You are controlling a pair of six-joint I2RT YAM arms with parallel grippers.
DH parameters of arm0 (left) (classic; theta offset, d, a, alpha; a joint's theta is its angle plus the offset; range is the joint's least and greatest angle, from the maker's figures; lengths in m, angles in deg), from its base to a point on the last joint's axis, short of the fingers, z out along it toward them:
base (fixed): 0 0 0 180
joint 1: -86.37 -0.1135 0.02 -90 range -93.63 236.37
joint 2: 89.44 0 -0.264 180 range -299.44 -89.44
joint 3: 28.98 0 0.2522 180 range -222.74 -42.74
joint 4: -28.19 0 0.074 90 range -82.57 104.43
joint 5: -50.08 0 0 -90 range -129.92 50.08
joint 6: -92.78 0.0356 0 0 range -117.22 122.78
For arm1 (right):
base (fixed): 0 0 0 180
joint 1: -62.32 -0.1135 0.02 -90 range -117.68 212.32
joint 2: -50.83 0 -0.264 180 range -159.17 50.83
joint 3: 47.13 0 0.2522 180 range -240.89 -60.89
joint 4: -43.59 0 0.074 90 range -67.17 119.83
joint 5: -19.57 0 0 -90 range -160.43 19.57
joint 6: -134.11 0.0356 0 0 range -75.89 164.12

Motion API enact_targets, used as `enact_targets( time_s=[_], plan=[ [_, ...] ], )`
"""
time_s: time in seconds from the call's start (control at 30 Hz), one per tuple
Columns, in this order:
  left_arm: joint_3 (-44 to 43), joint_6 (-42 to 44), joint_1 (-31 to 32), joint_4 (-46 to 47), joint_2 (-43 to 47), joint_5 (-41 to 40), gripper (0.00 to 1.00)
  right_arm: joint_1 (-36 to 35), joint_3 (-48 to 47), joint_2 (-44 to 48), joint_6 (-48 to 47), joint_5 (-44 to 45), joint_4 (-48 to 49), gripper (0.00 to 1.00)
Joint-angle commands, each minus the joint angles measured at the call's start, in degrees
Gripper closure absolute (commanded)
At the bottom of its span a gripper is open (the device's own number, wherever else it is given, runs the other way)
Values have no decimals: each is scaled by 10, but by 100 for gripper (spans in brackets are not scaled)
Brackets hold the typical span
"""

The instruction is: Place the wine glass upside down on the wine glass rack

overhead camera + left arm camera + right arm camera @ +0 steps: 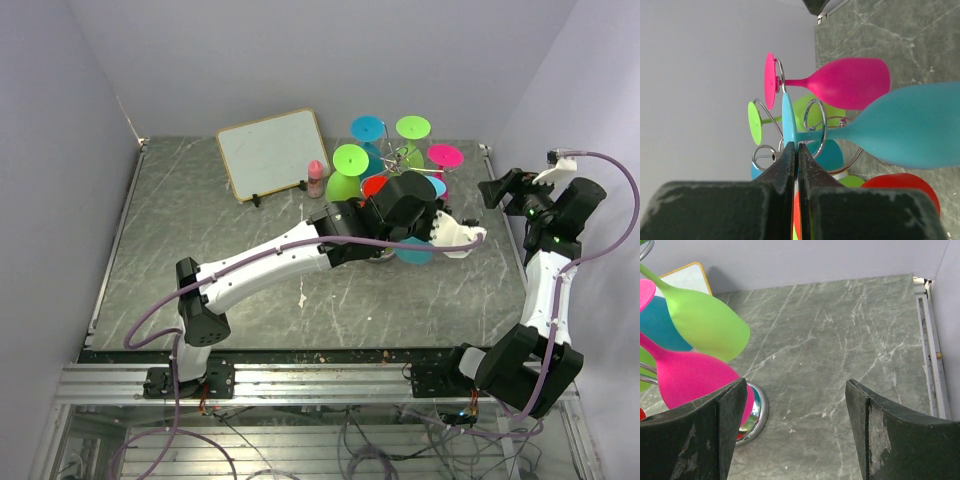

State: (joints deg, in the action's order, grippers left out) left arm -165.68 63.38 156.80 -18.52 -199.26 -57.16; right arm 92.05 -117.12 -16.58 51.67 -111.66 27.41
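A teal wine glass (910, 125) hangs bowl-down at the silver wire wine glass rack (823, 120), its stem lying through a wire loop. My left gripper (795, 146) is shut on the thin edge of its foot disc. From above, the left gripper (435, 218) partly covers that foot, and the teal bowl (415, 256) shows below it. The rack (400, 155) also carries pink (850, 82), green (755, 122) and red (905, 187) glasses. My right gripper (795, 385) is open over bare table right of the rack's shiny round base (757, 415). It holds nothing.
A white board (272, 152) leans at the back, with a small pink bottle (316, 178) beside it. Walls close in the table on the left, back and right. The right arm (545, 260) stands near the right edge.
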Motion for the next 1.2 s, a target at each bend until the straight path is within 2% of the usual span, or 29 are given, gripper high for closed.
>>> enact_targets(
  time_s=[0.0, 0.37, 0.6, 0.73, 0.97, 1.17],
  plan=[
    [-18, -1, 17, -5, 8, 2, 93, 6, 2, 9, 1, -7, 14, 21],
    [-20, 3, 22, 16, -21, -3, 93, 6, 3, 12, 2, -9, 16, 21],
    [-15, 14, 23, 28, -27, -20, 89, 6, 4, 12, 2, -10, 16, 21],
    [-13, 12, 23, 22, -26, -18, 85, 6, 3, 11, 1, -10, 17, 21],
    [-12, 5, 23, 24, -24, -21, 69, 6, 4, 11, 1, -9, 17, 21],
    [-18, -11, 24, 5, -23, -6, 62, 6, 4, 10, 0, -9, 17, 21]
  ],
)
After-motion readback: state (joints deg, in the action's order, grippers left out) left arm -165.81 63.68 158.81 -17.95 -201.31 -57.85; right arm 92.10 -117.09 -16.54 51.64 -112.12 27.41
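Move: My left hand still holds the light blue wine glass upside down by its foot, its stem already in the rack's loop. That loop lies roughly 3 cm below me, 2 cm to the right and 1 cm back. The hanging pink glass is about 8 cm ahead and 4 cm right, the red one some 10 cm left and 2 cm ahead, both middles about 10 cm lower. From my idle right hand the loop is about 12 cm left, 9 cm back and 7 cm higher. I ease the foot back and to the right by a centimetre or so, then lower it with a little more rightward travel onto the loop, 2.5 cm or so in all, my wrist almost unturned. There my left hand stays put and I open the fingers to about a third, letting go of the foot, which still stands between the tips. ##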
